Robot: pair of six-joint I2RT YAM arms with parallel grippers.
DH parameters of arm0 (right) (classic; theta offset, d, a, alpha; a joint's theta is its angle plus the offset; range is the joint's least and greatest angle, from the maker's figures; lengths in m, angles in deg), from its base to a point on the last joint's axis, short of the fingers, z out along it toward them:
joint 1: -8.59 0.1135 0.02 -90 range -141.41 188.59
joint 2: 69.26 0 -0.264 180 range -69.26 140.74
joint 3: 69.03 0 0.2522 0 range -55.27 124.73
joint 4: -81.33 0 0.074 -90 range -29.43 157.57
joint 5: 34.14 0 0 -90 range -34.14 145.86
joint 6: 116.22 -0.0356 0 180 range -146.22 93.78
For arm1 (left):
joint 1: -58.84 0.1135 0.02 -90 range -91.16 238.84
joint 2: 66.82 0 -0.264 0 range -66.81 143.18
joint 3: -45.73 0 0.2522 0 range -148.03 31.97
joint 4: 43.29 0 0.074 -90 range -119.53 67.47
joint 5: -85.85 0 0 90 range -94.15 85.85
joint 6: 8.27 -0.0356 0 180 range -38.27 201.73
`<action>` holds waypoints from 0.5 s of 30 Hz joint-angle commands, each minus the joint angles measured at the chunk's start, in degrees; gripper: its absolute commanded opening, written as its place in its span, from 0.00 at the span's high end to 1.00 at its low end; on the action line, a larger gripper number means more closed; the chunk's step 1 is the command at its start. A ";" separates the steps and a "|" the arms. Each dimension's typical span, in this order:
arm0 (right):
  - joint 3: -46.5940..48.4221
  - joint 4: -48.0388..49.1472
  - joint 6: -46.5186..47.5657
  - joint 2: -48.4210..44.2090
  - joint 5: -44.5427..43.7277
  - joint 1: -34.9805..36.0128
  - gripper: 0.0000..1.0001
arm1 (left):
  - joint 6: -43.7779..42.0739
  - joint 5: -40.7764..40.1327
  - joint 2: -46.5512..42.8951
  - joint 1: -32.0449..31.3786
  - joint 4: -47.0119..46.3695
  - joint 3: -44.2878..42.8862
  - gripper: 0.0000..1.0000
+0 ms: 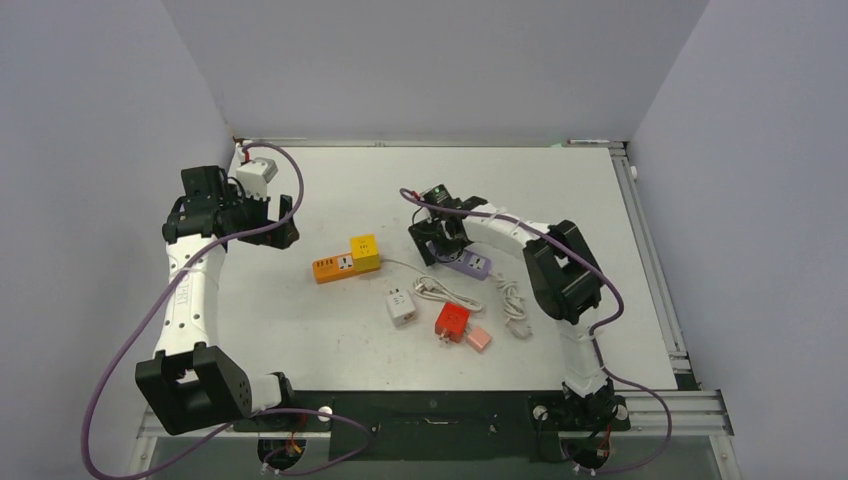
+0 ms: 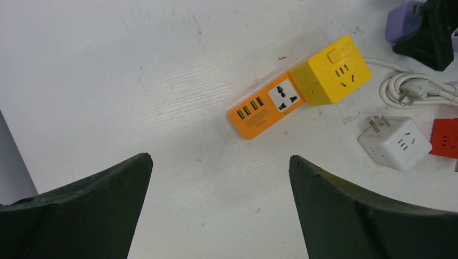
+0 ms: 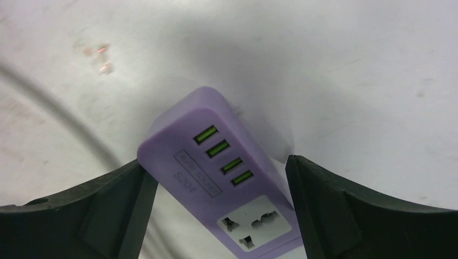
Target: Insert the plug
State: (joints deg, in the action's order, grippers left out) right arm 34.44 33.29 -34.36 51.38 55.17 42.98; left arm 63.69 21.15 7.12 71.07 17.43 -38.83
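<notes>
A purple power strip (image 3: 178,140) with several green USB ports and two sockets lies flat on the table, right of centre (image 1: 470,265). My right gripper (image 3: 215,162) is open and straddles its USB end; the left finger looks close to its corner and the right finger stands apart. A white corded plug (image 2: 406,95) lies on its bundled cable near the middle (image 1: 428,289). My left gripper (image 2: 220,158) hangs open over bare table at the far left (image 1: 285,222), holding nothing.
An orange power strip (image 2: 262,110) joined to a yellow cube socket (image 2: 332,70) lies mid-table. A white cube adapter (image 1: 401,305), a red cube (image 1: 452,322) and a pink block (image 1: 479,338) sit nearer the front. A white cable coil (image 1: 515,305) lies right of them.
</notes>
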 commanded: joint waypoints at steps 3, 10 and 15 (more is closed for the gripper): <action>-6.54 2.04 -0.67 -7.03 0.94 3.92 0.10 | -0.29 0.70 -1.61 0.53 -0.62 -1.45 0.04; -4.69 -2.58 -8.87 -16.62 -9.81 4.28 0.10 | 0.28 1.34 -1.55 0.52 -1.06 -1.51 0.04; -14.48 -3.43 -21.87 -29.09 -12.38 4.29 0.10 | 0.29 1.33 -1.51 0.54 -1.40 -1.08 0.04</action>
State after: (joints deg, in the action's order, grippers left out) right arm 26.22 31.52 -44.18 34.24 48.02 47.57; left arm 63.60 21.24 7.03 71.07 17.39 -38.83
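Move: The right hand's open fingers already straddle the USB end of the purple power strip, whose middle lies about 2 cm back and 4 cm to the hand's right, roughly 1 cm below. The coiled white cable sits some 7 cm back and 1 cm right; the yellow plug stands about level ahead, 14 cm left and 3 cm higher; the red plug is 13 cm back, 2 cm right. From the left hand the purple strip is roughly 4 cm ahead, 34 cm right, 19 cm down. Still sweeping the purple power strip along between its open fingers, the right hand finishes the drag low over the table, about 4 cm back and 2 to 3 cm left, towards the coiled white cable. Then it comes free and lifts about 8 cm straight off the strip while drifting some 3 cm back to the right, fingers staying wide open and tipping up and turning clockwise by roughly 10 degrees. ##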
